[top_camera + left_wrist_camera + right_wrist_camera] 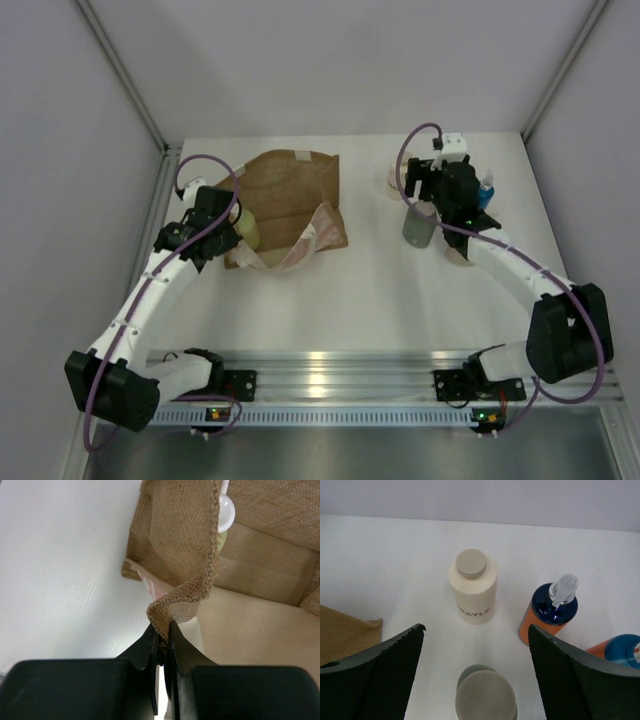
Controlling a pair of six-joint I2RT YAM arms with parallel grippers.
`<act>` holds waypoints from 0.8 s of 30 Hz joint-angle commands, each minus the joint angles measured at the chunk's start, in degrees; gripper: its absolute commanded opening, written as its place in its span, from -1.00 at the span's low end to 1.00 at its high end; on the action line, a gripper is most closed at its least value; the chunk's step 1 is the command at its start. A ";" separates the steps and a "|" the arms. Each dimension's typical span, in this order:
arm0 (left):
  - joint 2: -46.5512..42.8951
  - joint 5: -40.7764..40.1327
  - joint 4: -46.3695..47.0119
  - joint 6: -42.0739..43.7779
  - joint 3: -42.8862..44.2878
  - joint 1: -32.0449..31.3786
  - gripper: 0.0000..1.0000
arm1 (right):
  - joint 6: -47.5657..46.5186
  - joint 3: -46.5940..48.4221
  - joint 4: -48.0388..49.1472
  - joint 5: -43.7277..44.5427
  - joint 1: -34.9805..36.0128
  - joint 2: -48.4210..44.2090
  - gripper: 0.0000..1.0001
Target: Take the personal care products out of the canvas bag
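The tan canvas bag (295, 195) lies at the table's back left. My left gripper (228, 235) is shut on its woven rim (172, 607) and holds the mouth up. Inside the bag a yellow-green bottle (221, 537) with a round white cap shows. My right gripper (476, 627) stands open above a grey-green bottle (486, 696), which stands upright and free between the jaws. Beyond it stand a cream bottle (472, 587) and a blue and orange spray bottle (550, 612).
Another blue and orange bottle (620, 650) sits at the right edge of the right wrist view, behind the right finger. A corner of the bag (345, 630) shows at its left. Grey walls close the table's back and sides.
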 commanded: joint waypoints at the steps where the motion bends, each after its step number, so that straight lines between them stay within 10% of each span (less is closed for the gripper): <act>1: 0.64 1.41 -3.34 0.29 0.30 -0.01 -1.00 | 0.98 4.99 0.70 -2.20 -0.40 -3.35 0.66; 13: -1.03 -2.37 -3.69 -0.86 1.18 -0.01 -1.00 | 8.36 16.76 -8.36 -11.00 6.89 -4.58 0.68; 24: 1.26 -9.22 -9.49 -5.08 5.75 -0.01 -1.00 | 14.95 38.27 -16.87 -11.80 31.67 12.01 0.54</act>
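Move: From the right hand, the green pump bottle still in the canvas bag lies about 43 cm left, 5 cm back and 14 cm below. The bag's middle is some 34 cm left and level in reach. The grey bottle, already let go, stands about 3 cm back and 1 cm right, 14 cm below; the white bottle is 11 cm ahead and 4 cm left. From the left hand, the pump bottle is about 10 cm straight ahead, 11 cm below. The left fingers keep pinching the bag's rim, easing it some 2 cm left and slightly up with a small counter-clockwise turn. Empty and open, the right hand first climbs clear of the grey bottle, then sweeps left towards the pump bottle in the bag, about 25 cm left, 16 cm up and 10 cm back overall, turning some 35 degrees counter-clockwise as its left side rises. ##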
